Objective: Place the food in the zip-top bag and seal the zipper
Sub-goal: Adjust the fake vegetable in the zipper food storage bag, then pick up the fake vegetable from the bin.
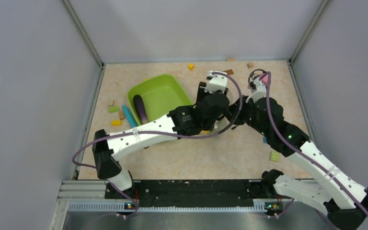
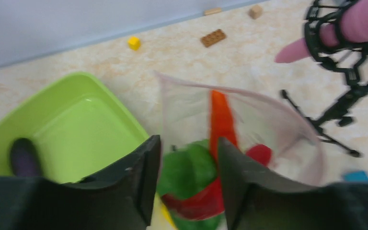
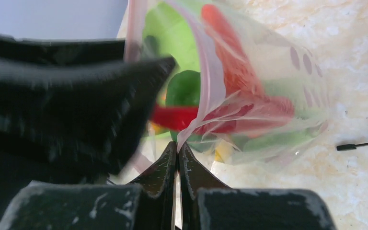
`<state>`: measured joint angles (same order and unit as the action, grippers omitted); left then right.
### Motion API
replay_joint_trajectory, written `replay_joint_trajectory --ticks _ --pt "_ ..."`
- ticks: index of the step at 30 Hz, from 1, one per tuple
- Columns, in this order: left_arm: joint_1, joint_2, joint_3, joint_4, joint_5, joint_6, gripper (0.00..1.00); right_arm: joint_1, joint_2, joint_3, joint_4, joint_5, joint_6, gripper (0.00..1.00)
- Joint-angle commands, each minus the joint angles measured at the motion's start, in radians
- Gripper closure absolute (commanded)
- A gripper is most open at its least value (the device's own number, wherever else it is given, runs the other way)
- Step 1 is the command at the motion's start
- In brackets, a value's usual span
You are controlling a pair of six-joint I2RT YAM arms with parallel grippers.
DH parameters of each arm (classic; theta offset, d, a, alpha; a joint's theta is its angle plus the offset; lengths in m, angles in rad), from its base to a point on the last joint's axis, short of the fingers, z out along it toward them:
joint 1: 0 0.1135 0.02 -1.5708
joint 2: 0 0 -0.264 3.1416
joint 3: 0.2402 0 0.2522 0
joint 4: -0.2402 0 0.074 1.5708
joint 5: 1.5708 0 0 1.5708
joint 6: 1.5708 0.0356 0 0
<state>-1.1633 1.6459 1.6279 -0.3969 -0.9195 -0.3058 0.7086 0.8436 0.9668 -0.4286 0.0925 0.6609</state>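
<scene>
The clear zip-top bag [image 2: 287, 139] stands with its mouth open, its pinkish zipper [image 2: 268, 100] curving round the rim. Inside lie an orange carrot [image 2: 220, 120], a green pepper [image 2: 187, 167], a red chilli [image 2: 206, 199] and a yellow lemon [image 3: 223, 151]. My left gripper [image 2: 188, 141] hovers open just above the mouth, holding nothing. My right gripper [image 3: 177, 143] is shut on the bag's rim [image 3: 211, 72], holding that side up. A purple eggplant [image 1: 140, 108] lies in the lime-green tray [image 1: 165, 86], left of the bag. From above, both wrists hide most of the bag.
Small blocks lie near the back wall: yellow [image 1: 190, 66], brown [image 1: 228, 72], tan [image 1: 250, 64]. More blocks and a teal stick [image 1: 129, 116] sit left of the tray. A lime block [image 1: 274, 155] lies by the right arm. Grey walls enclose three sides.
</scene>
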Motion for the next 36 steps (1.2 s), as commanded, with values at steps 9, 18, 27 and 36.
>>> replay_joint_trajectory --ticks 9,18,27,36 --pt "-0.035 -0.095 -0.007 0.05 0.157 0.058 0.02 -0.006 -0.032 0.031 0.086 0.074 0.023 1.0" --pt "0.118 -0.381 -0.236 -0.012 0.155 -0.097 0.02 -0.006 -0.073 0.0 0.067 0.096 -0.031 1.0" --pt "0.621 -0.455 -0.453 -0.035 0.394 -0.245 0.02 -0.005 -0.133 -0.038 0.079 0.138 -0.071 1.0" --pt "0.901 -0.093 -0.433 0.084 0.519 -0.222 0.06 -0.006 -0.111 -0.053 0.092 0.166 -0.098 1.0"
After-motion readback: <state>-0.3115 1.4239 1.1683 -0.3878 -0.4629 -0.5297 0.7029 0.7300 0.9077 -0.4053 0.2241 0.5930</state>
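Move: The eggplant lies about 33 cm to the left hand's left, 10 cm ahead and 28 cm below. The green tray around it is centred roughly 10 cm right of the eggplant; a blue marker lies some 4 cm left of it and 6 cm nearer. The bag's middle is about 4 cm behind and 17 cm below the left hand, and 3 cm ahead, 5 cm left and 15 cm below the right hand, which already pinches its rim. The left fingers, already part open at the red pepper in the bag mouth, spread wide and come free while easing 2 cm right and back. The empty hand rises slightly, then sweeps about 30 cm left over the green tray towards the eggplant, going forward and dropping late, turning some 30 degrees counter-clockwise and tipping down. The right hand keeps its pinch on the rim and shifts 3 cm right. ##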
